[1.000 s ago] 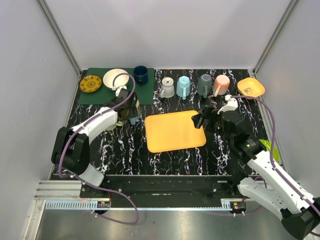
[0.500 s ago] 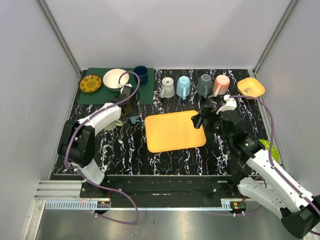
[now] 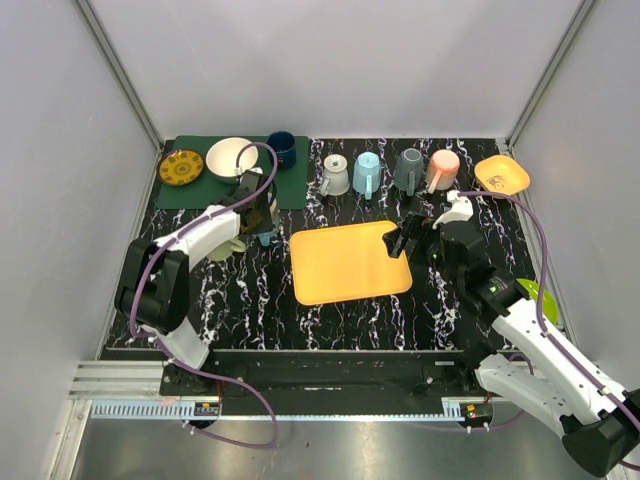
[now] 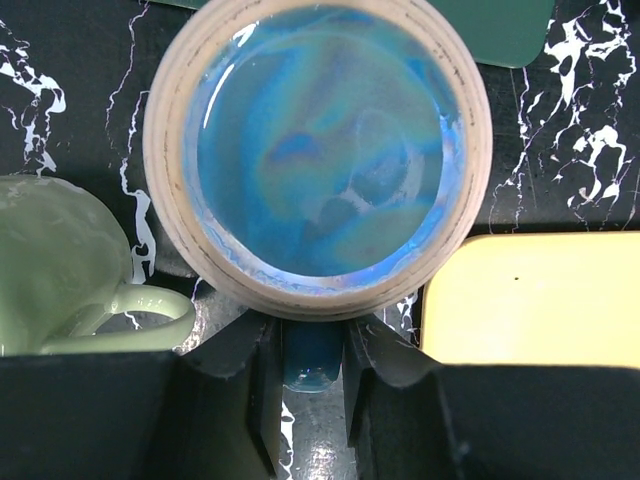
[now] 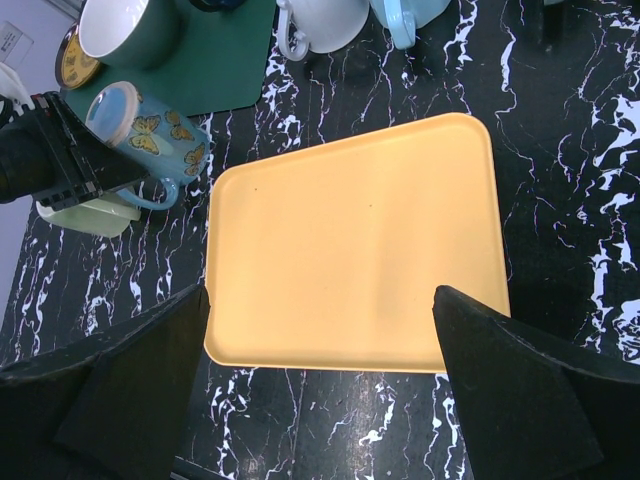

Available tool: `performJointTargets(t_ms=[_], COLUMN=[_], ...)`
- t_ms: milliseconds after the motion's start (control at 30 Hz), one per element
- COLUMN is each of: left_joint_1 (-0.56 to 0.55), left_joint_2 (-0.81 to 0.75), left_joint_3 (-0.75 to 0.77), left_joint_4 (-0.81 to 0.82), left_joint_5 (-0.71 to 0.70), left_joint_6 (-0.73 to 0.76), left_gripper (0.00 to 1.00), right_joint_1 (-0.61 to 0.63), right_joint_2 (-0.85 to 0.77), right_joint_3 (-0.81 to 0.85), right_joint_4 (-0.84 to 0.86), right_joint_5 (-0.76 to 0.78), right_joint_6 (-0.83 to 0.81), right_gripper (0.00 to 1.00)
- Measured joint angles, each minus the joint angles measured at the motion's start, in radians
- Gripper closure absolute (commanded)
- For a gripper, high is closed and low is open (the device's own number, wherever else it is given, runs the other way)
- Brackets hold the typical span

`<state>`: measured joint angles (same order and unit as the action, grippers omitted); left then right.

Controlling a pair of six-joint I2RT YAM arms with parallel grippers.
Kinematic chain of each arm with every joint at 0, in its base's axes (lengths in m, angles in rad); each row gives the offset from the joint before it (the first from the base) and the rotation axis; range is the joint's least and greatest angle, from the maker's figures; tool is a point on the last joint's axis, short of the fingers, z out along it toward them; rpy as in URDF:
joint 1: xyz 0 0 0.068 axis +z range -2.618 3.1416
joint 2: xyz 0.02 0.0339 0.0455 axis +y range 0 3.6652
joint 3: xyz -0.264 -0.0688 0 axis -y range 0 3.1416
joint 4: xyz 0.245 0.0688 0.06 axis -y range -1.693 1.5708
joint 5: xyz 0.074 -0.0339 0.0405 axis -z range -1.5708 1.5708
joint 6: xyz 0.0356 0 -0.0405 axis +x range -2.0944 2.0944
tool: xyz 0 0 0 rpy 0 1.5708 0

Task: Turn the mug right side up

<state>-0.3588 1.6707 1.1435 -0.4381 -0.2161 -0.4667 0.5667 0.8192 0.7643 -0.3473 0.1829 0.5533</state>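
Note:
The mug is blue with butterflies and stands upside down on the black marbled table, its flat blue base with a beige ring facing up. It is also in the right wrist view and the top view. My left gripper reaches it from the side and has both fingers pressed against its blue handle. In the top view the left gripper sits left of the orange tray. My right gripper hangs wide open above the tray's right edge, holding nothing.
A pale green mug lies right beside the blue one. At the back stand a white mug, light blue mug, grey mug, pink mug and orange bowl. A green mat carries a yellow plate, white bowl and dark cup.
The left gripper has shifted slightly toward the mug and closed its jaws in around the handle. The right arm has stayed still.

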Motion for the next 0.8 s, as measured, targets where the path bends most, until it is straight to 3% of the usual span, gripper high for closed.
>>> performJointTargets(t_ms=[233,533,633,800], left_joint_1=[0.001,0.001,0.003,-0.004], left_joint_2=[-0.079,-0.354,-0.438,-0.525], left_joint_3=[-0.055,-0.060,-0.087,-0.202], left_joint_4=[0.002,-0.019,0.059,0.293], left_joint_5=[0.045,0.179,0.274,0.480], left_joint_6=[-0.004,-0.045,-0.106,-0.295], left_gripper=[1.00,1.00,1.00,1.00], right_joint_1=[0.000,0.000,0.000,0.000], right_joint_2=[0.000,-0.003,-0.020,-0.032], right_joint_3=[0.000,0.000,0.000,0.002], right_joint_4=[-0.008,-0.031,-0.016,0.063], right_joint_5=[-0.001,-0.010,-0.057,-0.266], right_joint_6=[0.000,0.004,0.023,0.061], right_gripper=[0.00,0.00,0.00,0.00])
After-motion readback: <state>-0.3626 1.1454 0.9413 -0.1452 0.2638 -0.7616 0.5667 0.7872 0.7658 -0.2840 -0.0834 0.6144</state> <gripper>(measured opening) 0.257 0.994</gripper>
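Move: Pinched by the handle in the left fingers, the upside-down blue butterfly mug has its middle about 6 cm ahead of that hand and level with it. The green mug sits some 12 cm to the hand's left, level with it in reach; the yellow tray's middle is 20 cm right and 6 cm back, both about 4 cm below. From the right hand, the butterfly mug is roughly 17 cm ahead, 29 cm left and 14 cm lower. Lifting the butterfly mug by its handle, the left hand keeps its pinch and rises some 17 cm, curving back and then right, towards the right hand. The wrist meanwhile rolls about 40 degrees, left side down, with the fingers tipping up, to swing the mug's mouth rightward. Late on, the open right hand shifts about 4 cm left and slightly up and back, turning counter-clockwise. ##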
